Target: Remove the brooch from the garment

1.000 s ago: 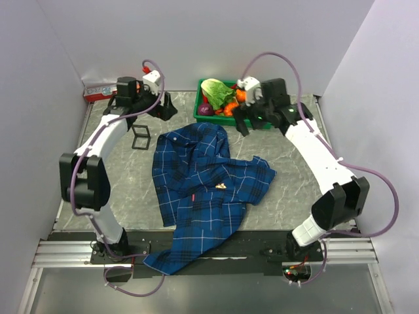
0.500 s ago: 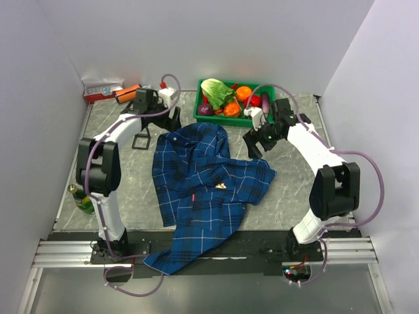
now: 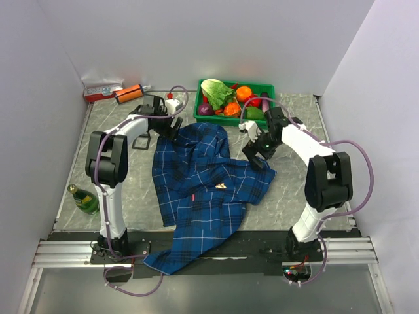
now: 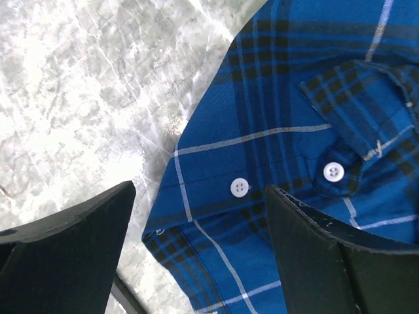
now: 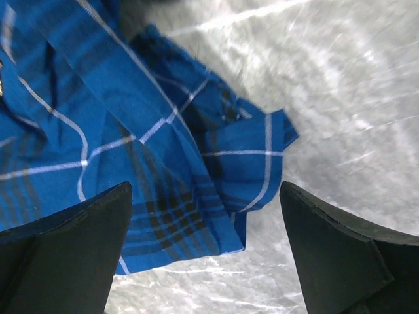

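The garment (image 3: 203,183), a dark blue plaid shirt, lies crumpled across the middle of the table. The brooch (image 3: 221,186) is a tiny gold speck on its middle fold, with a small red tag (image 3: 194,198) lower left of it. My left gripper (image 3: 175,128) hovers open over the shirt's upper left edge. In the left wrist view, that gripper (image 4: 200,248) straddles the garment's (image 4: 294,131) hem near two white buttons (image 4: 239,188). My right gripper (image 3: 256,154) hangs open over the shirt's right corner. In the right wrist view, that gripper (image 5: 206,248) has the garment's (image 5: 131,131) corner between its wide fingers. Neither wrist view shows the brooch.
A green bin (image 3: 267,88) of vegetables stands at the back. A red-and-white box (image 3: 101,89) and an orange-handled tool (image 3: 127,93) lie at the back left. A black square frame (image 3: 139,139) sits beside the left gripper. A green bottle (image 3: 84,198) lies at the left edge.
Both arms have come down to the shirt, the left to its upper left edge, the right to its right corner. The shirt has not moved.
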{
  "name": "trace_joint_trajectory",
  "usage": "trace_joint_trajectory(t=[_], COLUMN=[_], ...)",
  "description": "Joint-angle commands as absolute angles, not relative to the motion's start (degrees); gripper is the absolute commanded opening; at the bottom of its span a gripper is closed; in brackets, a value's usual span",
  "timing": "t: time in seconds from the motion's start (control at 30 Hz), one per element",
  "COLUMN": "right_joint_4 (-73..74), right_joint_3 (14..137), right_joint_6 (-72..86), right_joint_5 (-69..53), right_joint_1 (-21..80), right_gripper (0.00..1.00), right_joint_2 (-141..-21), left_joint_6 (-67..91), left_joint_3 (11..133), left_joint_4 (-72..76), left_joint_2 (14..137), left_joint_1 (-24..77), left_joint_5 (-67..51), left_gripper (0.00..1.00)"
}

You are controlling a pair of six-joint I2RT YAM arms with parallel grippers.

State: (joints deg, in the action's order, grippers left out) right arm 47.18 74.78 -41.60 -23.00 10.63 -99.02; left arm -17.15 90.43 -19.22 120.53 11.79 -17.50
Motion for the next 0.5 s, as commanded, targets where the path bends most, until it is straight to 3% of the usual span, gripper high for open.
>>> trace_joint_trajectory(t=[0.0,0.17,0.27,0.3,0.4,0.47], right_joint_4=[52.18,58.18,58.88,59.41,59.25,57.49], right_joint_3=[75.32,79.54,81.20,82.08,83.93,84.64], right_joint_6=[-44.99,-46.15,-43.95,-43.16,-41.84,-40.88], right_joint_5=[-22.32,-25.23,-24.52,-24.61,-24.70,-23.82], right_joint_1=[10.99,11.07,11.16,11.08,10.90,10.99], right_gripper=[0.99,0.87,0.67,0.52,0.34,0.26], right_joint_2=[-101.68,-106.96,-109.77,-110.56,-110.23,-108.73], left_joint_6=[-19.25,-19.77,-20.82,-21.18,-22.67,-23.46], left_joint_3=[93.34,92.37,92.02,91.93,91.93,92.28], left_joint_4=[-19.51,-19.69,-20.30,-20.30,-20.92,-21.27], left_joint_2=[122.08,122.96,123.92,124.45,125.42,126.21], left_joint_1=[12.74,12.92,13.18,13.36,13.45,13.53], left_joint_5=[-16.52,-17.14,-17.14,-16.96,-16.79,-16.96], left_gripper=[0.85,0.71,0.65,0.63,0.55,0.44])
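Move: The garment's button-side edge lies about 4 cm below the left hand and 1 cm to its right, with the black frame some 9 cm left, level with the hand. The garment's right-hand fold lies about 6 cm below the right hand and 2 cm back. From the right hand, the brooch is about 9 cm back and 9 cm left, the red tag 14 cm back and 16 cm left. The garment's right-hand fold is gathered between the right fingers as that hand sinks about 4.5 cm and draws back a little, its tips swinging some 15 degrees back towards the base and closing from wide open to about a third. Meanwhile the left hand sinks about 3 cm straight over the button-side edge, its fingers closing to about half. ##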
